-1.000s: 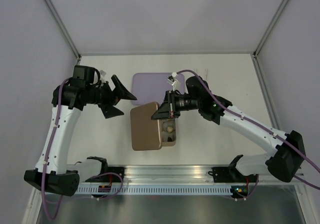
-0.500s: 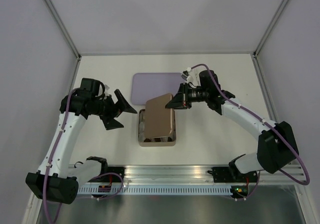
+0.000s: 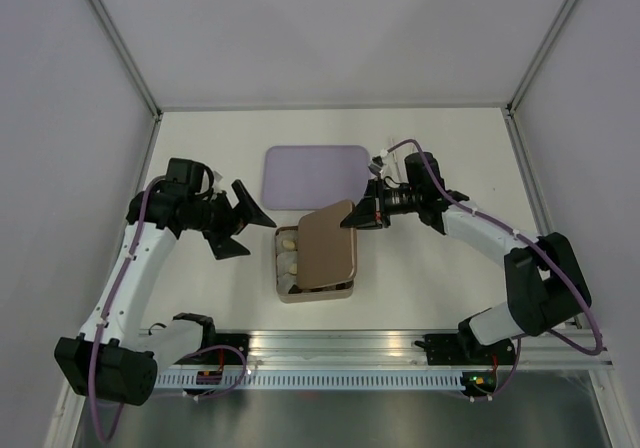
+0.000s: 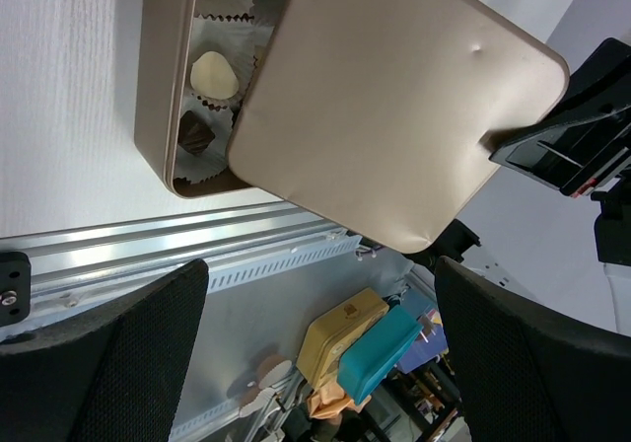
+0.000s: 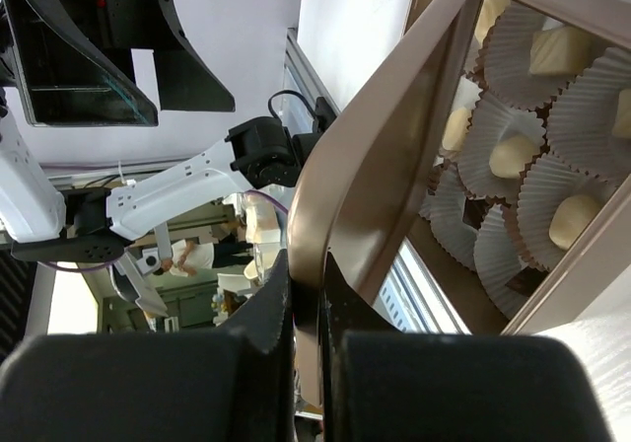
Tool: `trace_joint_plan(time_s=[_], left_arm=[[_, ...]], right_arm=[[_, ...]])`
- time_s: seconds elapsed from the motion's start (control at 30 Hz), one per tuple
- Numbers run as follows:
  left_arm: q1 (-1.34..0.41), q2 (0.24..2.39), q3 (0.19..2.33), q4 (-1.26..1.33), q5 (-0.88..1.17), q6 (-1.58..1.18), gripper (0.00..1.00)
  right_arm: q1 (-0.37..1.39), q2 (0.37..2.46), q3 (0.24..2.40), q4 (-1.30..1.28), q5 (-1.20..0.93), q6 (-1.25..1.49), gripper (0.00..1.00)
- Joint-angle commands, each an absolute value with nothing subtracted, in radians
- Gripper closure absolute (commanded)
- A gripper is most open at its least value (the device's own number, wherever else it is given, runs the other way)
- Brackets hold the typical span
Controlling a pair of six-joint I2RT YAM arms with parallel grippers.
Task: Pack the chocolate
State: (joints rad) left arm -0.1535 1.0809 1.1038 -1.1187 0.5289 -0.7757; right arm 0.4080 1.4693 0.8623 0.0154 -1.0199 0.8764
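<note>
A bronze tin box [image 3: 281, 280] stands at the table's middle front, with chocolate [image 3: 288, 240] in white paper cups inside. My right gripper [image 3: 353, 219] is shut on the edge of the bronze lid [image 3: 328, 248], which hangs tilted over the box's right part. In the right wrist view the lid [image 5: 394, 156] is pinched by the gripper [image 5: 307, 299], with cream pieces [image 5: 513, 152] below. My left gripper [image 3: 244, 230] stands open and empty left of the box. Its wrist view shows a cream piece [image 4: 215, 73], a dark piece [image 4: 195, 134] and the lid [image 4: 394, 107].
A lilac mat [image 3: 314, 173] lies flat behind the box. The metal rail [image 3: 400, 344] runs along the near table edge. Grey walls close in the left, back and right sides.
The right gripper has carried the lid from the box's left side across and over the box, tilting it down. The left arm has drawn slightly down and toward the box.
</note>
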Motion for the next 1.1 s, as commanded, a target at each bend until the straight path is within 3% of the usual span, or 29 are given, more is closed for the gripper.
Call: trace_joint_plan(time_s=[0.0, 0.3, 0.53, 0.6, 0.9, 0.97, 1.07], left_arm=[[-0.152, 1.091, 1.097, -1.08, 0.551, -0.749, 0.0], [-0.156, 1.115, 1.066, -1.04, 0.549, -0.741, 0.0], [-0.172, 1.121, 1.014, -1.008, 0.548, -0.749, 0.0], [-0.175, 1.123, 1.005, -1.003, 0.543, -0.753, 0.01], [-0.21, 1.135, 0.917, -0.93, 0.526, -0.785, 0.0], [-0.213, 1.132, 0.89, -0.899, 0.522, -0.799, 0.0], [-0.218, 1.132, 0.867, -0.876, 0.514, -0.808, 0.01]], right_arm=[[0.387, 1.5, 0.861, 0.086, -1.066, 0.844, 0.92], [0.338, 1.572, 0.876, 0.075, -1.072, 0.793, 0.81], [0.292, 1.621, 0.888, -0.141, -1.06, 0.603, 0.77], [0.282, 1.631, 0.89, -0.158, -1.049, 0.588, 0.72], [0.281, 1.707, 0.937, -0.275, -0.983, 0.476, 0.68], [0.279, 1.733, 0.945, -0.281, -0.977, 0.472, 0.61], [0.281, 1.762, 0.959, -0.284, -0.962, 0.471, 0.59]])
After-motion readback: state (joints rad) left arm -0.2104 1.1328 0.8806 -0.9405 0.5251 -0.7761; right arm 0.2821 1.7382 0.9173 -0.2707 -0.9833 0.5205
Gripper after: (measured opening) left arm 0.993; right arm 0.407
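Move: The right hand grips the right side of the brown lid, which slants over the box. The middle of the chocolate box lies about 7 cm left of this hand, 3 cm back and roughly 13 cm below. The empty purple tray is some 20 cm ahead and 6 cm left of it; the tongs are about 26 cm ahead and 14 cm right. From the open left hand, the box is about 12 cm right, 2 cm ahead and 16 cm below. The right hand lowers the lid's right side about 10 cm towards the level of the box rim, first easing forward a little, then drawing some 4 cm to the right; its wrist rolls about 10 degrees so the left-pointing fingers dip more steeply, while they loosen from nearly shut to under half open, still astride the lid's edge. The left hand, fingers wide open and empty, sinks about 7 cm beside the left wall of the box, slowly at first and faster towards the end. ##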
